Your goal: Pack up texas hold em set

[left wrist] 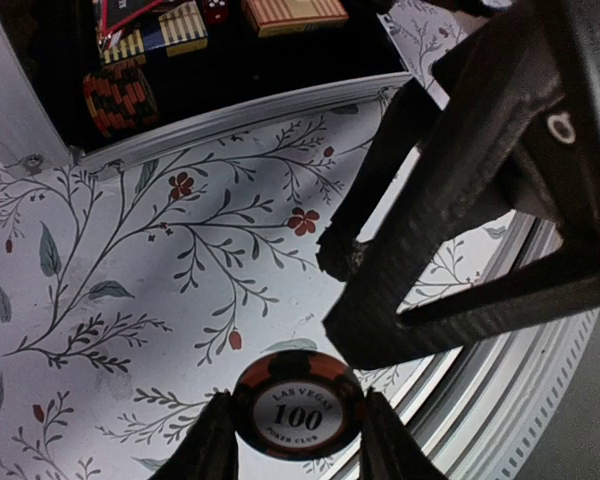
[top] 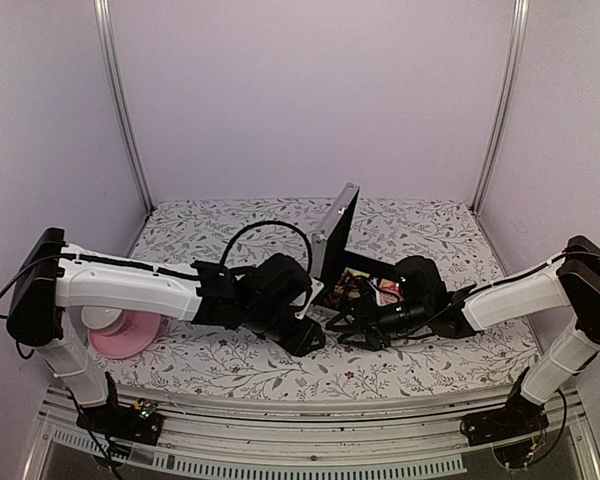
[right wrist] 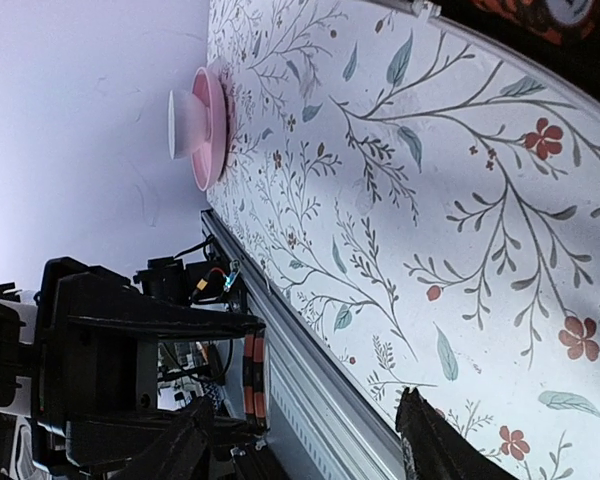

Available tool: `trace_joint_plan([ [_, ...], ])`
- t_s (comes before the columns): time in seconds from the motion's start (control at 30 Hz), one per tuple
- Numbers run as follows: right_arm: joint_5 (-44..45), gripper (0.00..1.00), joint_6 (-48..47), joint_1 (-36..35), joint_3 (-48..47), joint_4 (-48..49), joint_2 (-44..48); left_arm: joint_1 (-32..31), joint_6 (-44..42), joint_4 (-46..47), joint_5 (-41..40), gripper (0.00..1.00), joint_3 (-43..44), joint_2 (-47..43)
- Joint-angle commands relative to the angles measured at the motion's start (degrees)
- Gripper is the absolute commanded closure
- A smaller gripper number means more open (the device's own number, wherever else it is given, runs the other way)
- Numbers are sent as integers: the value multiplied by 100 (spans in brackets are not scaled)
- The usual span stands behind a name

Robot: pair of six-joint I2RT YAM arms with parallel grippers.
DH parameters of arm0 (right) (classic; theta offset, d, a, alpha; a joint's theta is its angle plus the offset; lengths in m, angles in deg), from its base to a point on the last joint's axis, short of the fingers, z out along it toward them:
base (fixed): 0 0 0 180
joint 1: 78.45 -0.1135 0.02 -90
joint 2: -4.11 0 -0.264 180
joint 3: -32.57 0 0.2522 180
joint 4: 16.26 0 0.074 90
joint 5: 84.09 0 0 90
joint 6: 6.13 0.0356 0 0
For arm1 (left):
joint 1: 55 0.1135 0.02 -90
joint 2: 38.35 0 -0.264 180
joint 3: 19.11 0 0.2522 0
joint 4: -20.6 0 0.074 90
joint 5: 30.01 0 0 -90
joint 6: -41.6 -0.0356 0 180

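The texas hold em set's silver case (top: 337, 235) stands open mid-table, lid upright, with card packs (top: 365, 285) on its black lining. In the left wrist view its rim (left wrist: 240, 110) crosses the top, with a chip stack (left wrist: 118, 95) and a striped pack (left wrist: 292, 12) inside. My left gripper (left wrist: 298, 402) is shut on a black-and-red "100" poker chip (left wrist: 298, 415) well above the cloth, near the front rail. My right gripper (right wrist: 310, 450) faces it with its jaws wide apart and nothing between them. Its fingers (left wrist: 450, 220) hang up and to the right of the chip.
A pink plate with a white bowl (top: 115, 330) sits at the front left, also seen in the right wrist view (right wrist: 205, 125). The metal front rail (right wrist: 310, 370) runs close under both grippers (top: 325, 332). Floral cloth covers the table, with walls on three sides.
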Motion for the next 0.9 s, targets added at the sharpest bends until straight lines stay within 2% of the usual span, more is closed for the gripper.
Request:
trace_joint_plan([
  [0.0, -376, 40, 194, -77, -101, 550, -261, -80, -160, 221, 81, 82, 157, 75],
  [0.47, -954, 65, 173, -294, -505, 774, -804, -102, -220, 311, 38, 83, 145, 71],
  [0.57, -1099, 76, 143, -319, -587, 828, -893, -102, -230, 331, 19, 83, 139, 87],
  [0.67, -1153, 93, 150, -329, -590, 906, -909, -104, -233, 324, -28, 83, 128, 89],
  [0.73, -1116, 97, 134, -332, -590, 908, -864, -104, -246, 313, -92, 82, 107, 66],
  [0.8, -1001, 97, 123, -319, -552, 901, -765, -106, -271, 376, -165, 76, 4, -20],
  [0.87, -844, 97, 95, -270, -463, 865, -614, -106, -335, 567, -316, 60, -219, -258],
])
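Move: Between the left fingertips, right at that hand's point, is a poker chip, held by its rim. From the right hand this chip lies about 4 cm to the left and 2 cm back, at about the same height. The open case's tray has its middle some 13 cm ahead of the right hand and 3 cm to its right, about 8 cm lower; a chip stack in its near left corner is roughly 10 cm ahead of the right hand and 3 cm left, also lower. Sliding some 3.5 cm left and a little back towards the held poker chip, the right hand brings its open fingers round it, turning roughly 10 degrees, mostly counter-clockwise. The right fingers close almost fully, pinching the chip across its flat faces, while the left hand stays nearly in place and keeps its hold on the rim. ##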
